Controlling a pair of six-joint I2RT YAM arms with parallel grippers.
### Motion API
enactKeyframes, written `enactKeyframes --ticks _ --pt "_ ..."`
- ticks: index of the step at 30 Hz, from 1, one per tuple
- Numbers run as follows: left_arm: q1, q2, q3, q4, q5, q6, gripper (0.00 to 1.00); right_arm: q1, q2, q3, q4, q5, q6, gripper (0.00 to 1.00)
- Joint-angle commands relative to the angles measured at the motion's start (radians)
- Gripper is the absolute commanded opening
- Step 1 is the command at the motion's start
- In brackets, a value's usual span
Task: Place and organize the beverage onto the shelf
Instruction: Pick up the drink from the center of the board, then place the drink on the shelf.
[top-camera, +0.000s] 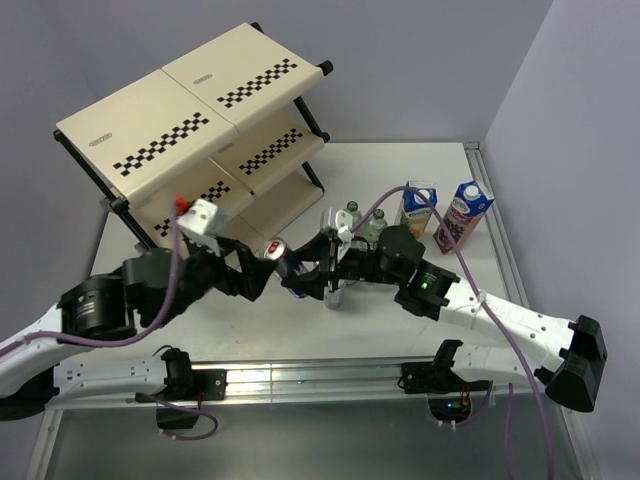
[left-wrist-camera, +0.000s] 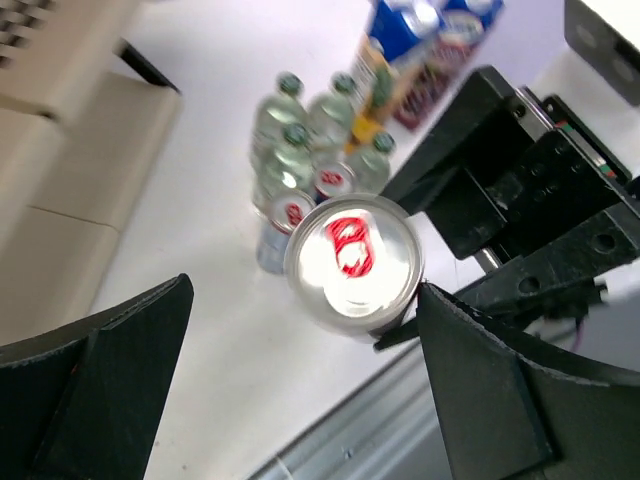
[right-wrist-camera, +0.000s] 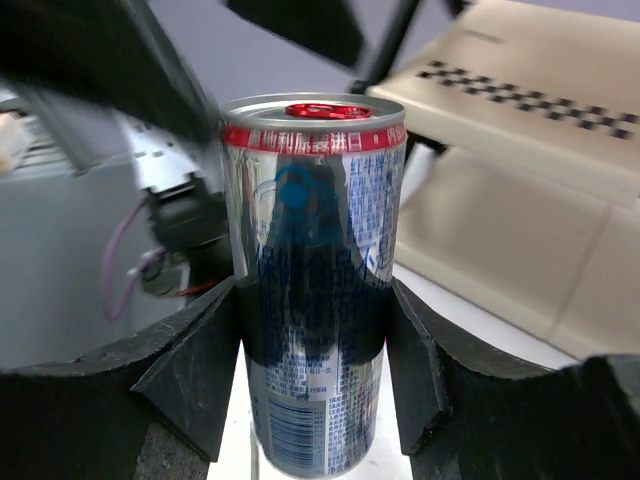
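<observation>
An upright blue-silver can (right-wrist-camera: 315, 280) with a red top sits between the fingers of my right gripper (right-wrist-camera: 313, 335), which is shut on its lower body. In the left wrist view I look down on this can (left-wrist-camera: 352, 262). My left gripper (left-wrist-camera: 305, 300) is open wide around it, the right finger just beside the rim and the left finger far off. From above, the can (top-camera: 280, 252) lies between the left gripper (top-camera: 268, 268) and the right gripper (top-camera: 300, 272). The shelf (top-camera: 200, 110) stands tilted at the back left.
Two more cans (left-wrist-camera: 293, 212) and several small clear bottles (left-wrist-camera: 330, 110) cluster behind the held can. A yellow carton (top-camera: 419, 205) and a purple carton (top-camera: 462, 215) stand at the back right. The table's metal front rail (top-camera: 320, 375) runs close below the arms.
</observation>
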Motion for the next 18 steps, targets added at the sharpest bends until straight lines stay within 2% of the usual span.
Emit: enactKeyframes --ticks 1,6,9,10,11,14,15,18 --pt "0.006 -0.107 -0.024 0.098 -0.223 -0.011 1.00 -0.034 0.015 0.073 0.075 0.074 -0.020 0.00" --pt "0.006 -0.139 -0.063 0.178 -0.195 0.062 0.99 -0.112 0.065 0.078 0.184 -0.064 0.062 0.00" --pt "0.006 -0.119 -0.046 0.155 -0.256 0.042 0.99 -0.112 0.065 0.074 0.203 0.032 0.061 0.00" --pt "0.006 -0.113 -0.040 0.103 -0.339 0.021 1.00 -0.115 0.064 0.069 0.227 0.081 0.064 0.00" --pt "0.006 -0.098 -0.034 0.071 -0.380 -0.005 0.99 -0.118 0.059 0.061 0.252 0.220 0.073 0.00" --pt "0.006 -0.087 -0.049 -0.013 -0.466 -0.077 0.99 -0.149 0.084 0.012 0.432 0.380 0.104 0.00" --pt "0.006 -0.092 -0.075 -0.017 -0.474 -0.084 0.99 -0.176 0.099 0.008 0.501 0.384 0.115 0.00" --pt "0.006 -0.125 -0.136 0.011 -0.481 -0.082 1.00 -0.241 0.177 0.067 0.545 0.409 0.153 0.00"
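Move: Gripped around its middle, the silver can is already in the right hand, while the right half of the shelf lies some 24 cm ahead and 3 cm left, at about that hand's height. A can on the table stands roughly 5 cm ahead, 9 cm right and 18 cm below; the glass bottles cluster about 18 cm ahead, 15 cm right, equally low. From the open left hand, the held can is about 7 cm right, 1 cm ahead and 3 cm lower. Carrying the can off towards the shelf, the right hand goes forward about 12 cm, dipping slightly before rising, and turns clockwise some 25 degrees with its grip kept. The left hand, already wide open, backs away from the can some 7 cm to the left, drifting forward as it rises and sinks again, its fingers swinging counter-clockwise to point more nearly forward. ##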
